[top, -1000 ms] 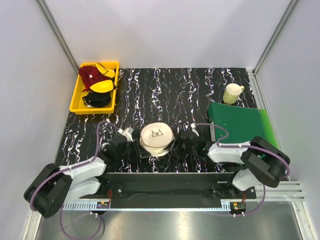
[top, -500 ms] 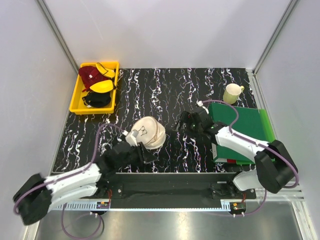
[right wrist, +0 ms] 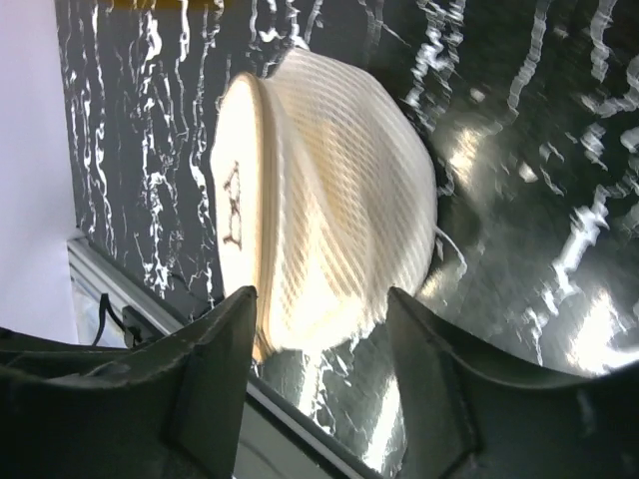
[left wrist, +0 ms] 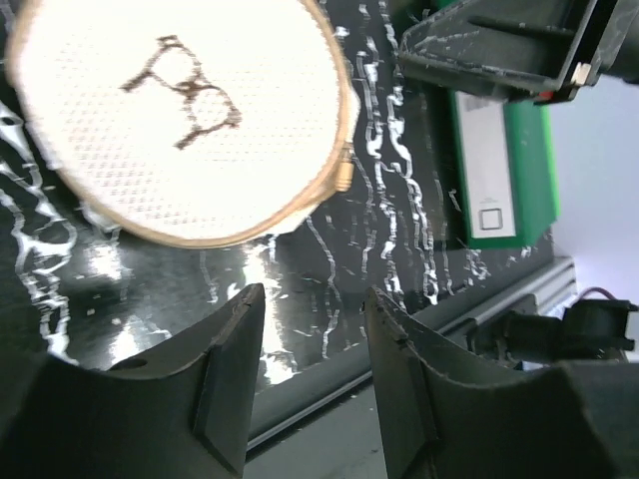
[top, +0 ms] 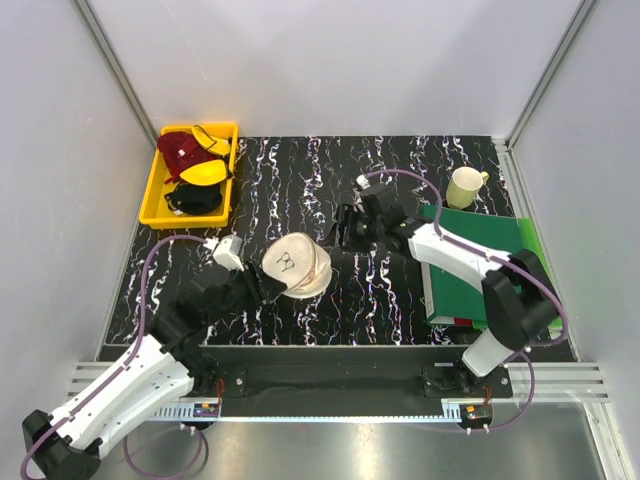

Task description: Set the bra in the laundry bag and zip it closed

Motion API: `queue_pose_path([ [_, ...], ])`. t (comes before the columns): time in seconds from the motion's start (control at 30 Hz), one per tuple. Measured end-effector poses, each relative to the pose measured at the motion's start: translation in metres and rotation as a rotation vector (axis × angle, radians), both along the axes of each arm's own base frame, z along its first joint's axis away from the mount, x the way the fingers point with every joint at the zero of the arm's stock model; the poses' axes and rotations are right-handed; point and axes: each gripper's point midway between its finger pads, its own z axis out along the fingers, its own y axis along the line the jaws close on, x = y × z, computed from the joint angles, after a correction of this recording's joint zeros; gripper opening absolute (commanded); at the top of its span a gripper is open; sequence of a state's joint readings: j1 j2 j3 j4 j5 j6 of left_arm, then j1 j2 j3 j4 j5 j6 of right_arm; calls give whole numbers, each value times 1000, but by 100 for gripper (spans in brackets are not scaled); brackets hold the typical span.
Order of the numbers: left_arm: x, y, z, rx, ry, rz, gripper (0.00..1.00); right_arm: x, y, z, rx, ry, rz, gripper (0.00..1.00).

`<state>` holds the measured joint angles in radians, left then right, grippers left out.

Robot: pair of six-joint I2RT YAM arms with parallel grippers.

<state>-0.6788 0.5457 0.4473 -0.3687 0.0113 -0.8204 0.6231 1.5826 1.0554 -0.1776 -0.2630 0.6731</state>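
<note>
The laundry bag (top: 295,263), a cream-white round mesh pouch with a small dark bra drawing on top, lies tilted on the black marbled table. In the left wrist view the laundry bag (left wrist: 180,120) fills the upper left, its gold zipper pull at the right rim. My left gripper (top: 262,288) sits just near-left of the bag, open and empty (left wrist: 310,294). My right gripper (top: 340,230) hovers at the bag's far-right side, open, with the laundry bag (right wrist: 329,210) beyond its fingertips and nothing between them (right wrist: 319,299). The bra is hidden from view.
A yellow tray (top: 150,205) at the back left holds dark red, bright yellow and black garments. A green folder (top: 480,255) lies at the right under my right arm, with a pale yellow mug (top: 463,186) behind it. The metal rail runs along the near edge.
Both grippers have let go of the bag. The right arm swung away toward the back and the left arm drew back to the left; the bag shifted slightly left and lies tilted.
</note>
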Motion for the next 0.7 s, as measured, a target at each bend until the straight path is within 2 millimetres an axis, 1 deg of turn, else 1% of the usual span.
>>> queue_pose_path([
  [0.1,1,5,-4,20,16,9,48,7,12,-5,-15,-6,54,61],
  [0.27,-4,6,-9,34,39,-13,49,4,31,-7,-42,-13,130,61],
  [0.33,-6,5,-10,35,44,-25,47,-1,41,-7,-46,-17,158,53],
  [0.37,-7,4,-10,34,44,-32,45,-3,44,-8,-49,-17,167,50],
  [0.4,-8,4,-10,33,45,-38,44,-5,47,-10,-53,-12,175,47],
  [0.5,-10,2,-10,32,46,-52,44,-12,50,-20,-75,16,186,40],
  [0.53,-10,2,-10,33,48,-59,44,-13,50,-25,-83,28,184,33],
  [0.63,-12,-1,-16,48,68,-87,49,-14,48,-34,-101,61,163,20],
  [0.67,-13,-2,-18,56,78,-100,50,-14,47,-36,-106,73,150,9],
  [0.7,-14,-4,-21,63,88,-111,49,-14,46,-37,-107,83,138,3],
])
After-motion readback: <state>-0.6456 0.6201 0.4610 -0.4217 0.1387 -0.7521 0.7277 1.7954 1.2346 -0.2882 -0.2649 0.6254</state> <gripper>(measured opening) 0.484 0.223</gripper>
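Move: The laundry bag, the thing the right gripper is to take hold of, has its middle about 9 cm to that gripper's left, 4 cm back and 7 cm below; its zip pull hangs some 6 cm back and 6 cm left, 8 cm below. The green folder lies roughly 39 cm to the right and 4 cm back, the yellow bin about 39 cm left and 18 cm ahead. From the left gripper the bag's middle is around 8 cm ahead, 5 cm right and 9 cm below. Bring the right gripper about 5 cm to the left onto the near-hand edge of the laundry bag, turning it some 10 degrees counter-clockwise, then sink it roughly 3 cm while closing the half-open fingers, so they pinch the rim beside the embroidered face. Let the left gripper ease down and slightly back by about 2 cm beside the bag, its fingers still half open and empty. ##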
